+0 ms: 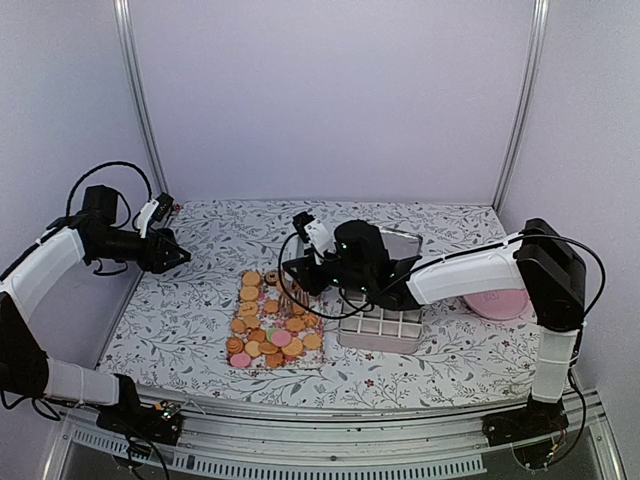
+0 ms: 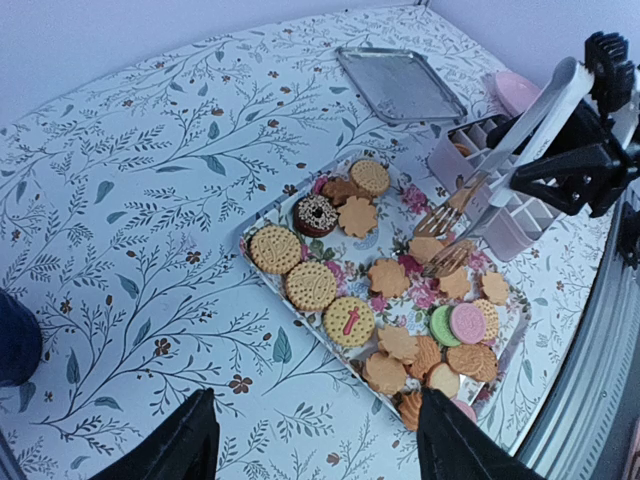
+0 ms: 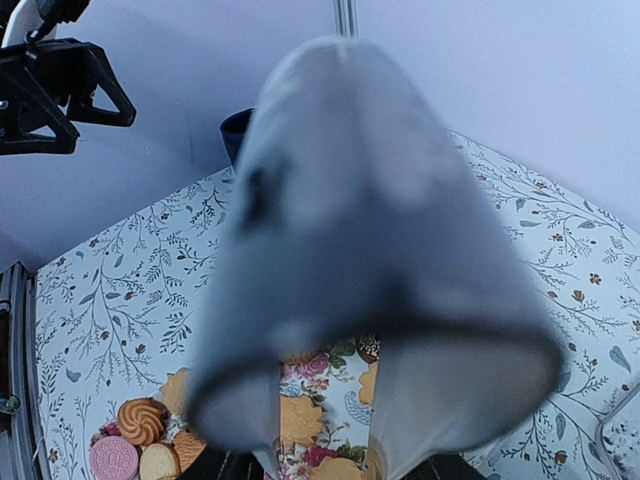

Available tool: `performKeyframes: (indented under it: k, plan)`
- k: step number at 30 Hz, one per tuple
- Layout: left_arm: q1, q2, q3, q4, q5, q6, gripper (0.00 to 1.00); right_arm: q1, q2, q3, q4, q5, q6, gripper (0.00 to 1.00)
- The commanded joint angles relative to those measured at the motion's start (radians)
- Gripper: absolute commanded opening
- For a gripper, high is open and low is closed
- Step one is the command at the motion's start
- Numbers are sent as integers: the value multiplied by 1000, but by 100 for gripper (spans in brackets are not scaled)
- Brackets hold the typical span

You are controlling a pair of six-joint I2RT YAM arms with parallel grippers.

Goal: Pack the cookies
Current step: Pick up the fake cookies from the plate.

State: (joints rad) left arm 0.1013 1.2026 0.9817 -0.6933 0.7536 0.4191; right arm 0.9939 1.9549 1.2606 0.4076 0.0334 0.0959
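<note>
Several cookies (image 1: pixel 270 325) (image 2: pixel 310 285), mostly tan with a pink and a green one, lie on a flowered tray (image 1: pixel 262 300) (image 2: pixel 418 293). My right gripper (image 1: pixel 325 265) (image 2: pixel 560 165) holds silver tongs (image 2: pixel 500 160) (image 3: pixel 350 250). The tongs' gold forked tips stand apart just above a tan cookie (image 2: pixel 425 248) near the tray's middle, and the tongs blur out most of the right wrist view. My left gripper (image 1: pixel 178 255) (image 2: pixel 315 420) is open and holds nothing. It hangs above the table to the left of the tray.
A white box with compartments (image 1: pixel 380 328) (image 2: pixel 500 210) stands right of the tray. Behind it lies a flat metal tray (image 1: pixel 400 240) (image 2: pixel 400 85). A pink plate (image 1: pixel 500 303) (image 2: pixel 515 88) sits at the far right.
</note>
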Motion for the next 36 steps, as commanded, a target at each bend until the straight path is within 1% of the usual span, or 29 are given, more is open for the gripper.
performKeyframes:
  k: [1, 11, 12, 18, 20, 24, 30, 36]
  plan:
    - [9, -18, -7, 2, 6, 13, 69, -2, 26, 40, 19, 18, -2, 44]
    - [9, -18, -8, 2, 7, 11, 69, -4, 58, 32, 19, -9, 25, 44]
    - [9, -18, -8, 2, 6, 10, 69, -4, 58, 29, 20, -7, 27, 41]
    - [9, -18, -12, 2, 5, 15, 69, -12, 10, 10, 27, 28, 30, 13]
    - [9, -17, -12, 2, 4, 14, 69, -18, -11, 4, 30, 36, 30, 8]
    - [9, -17, -15, 3, 8, 12, 69, -35, -68, -15, 35, 48, 26, 1]
    - [9, -17, -14, 4, 9, 11, 69, -72, -218, -93, 39, 59, 15, 0]
    - [9, -15, -8, 4, 13, 10, 69, -171, -395, -246, 31, 79, 11, 0]
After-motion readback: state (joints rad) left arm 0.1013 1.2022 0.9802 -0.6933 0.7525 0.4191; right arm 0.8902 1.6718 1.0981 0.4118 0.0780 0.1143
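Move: Just under the right hand's tongs lies the flower-shaped cookie, roughly 3 cm ahead of the hand, 1 cm left and 16 cm below. Around it on the plate, one cookie sits about 3 cm right and 4 cm nearer, another some 5 cm nearer, another 6 cm to its left. The compartment box stands around 18 cm right of the hand and 1 cm ahead. From the left hand the flower-shaped cookie is some 26 cm right, 4 cm ahead and 19 cm below. Easing the tongs down the last 1.5 cm or so, the right hand closes its fingers on the handles until the tong heads pinch the flower-shaped cookie. It then lifts about 9 cm while swinging right some 8 cm towards the compartment box, turning slightly clockwise and keeping the squeeze. ##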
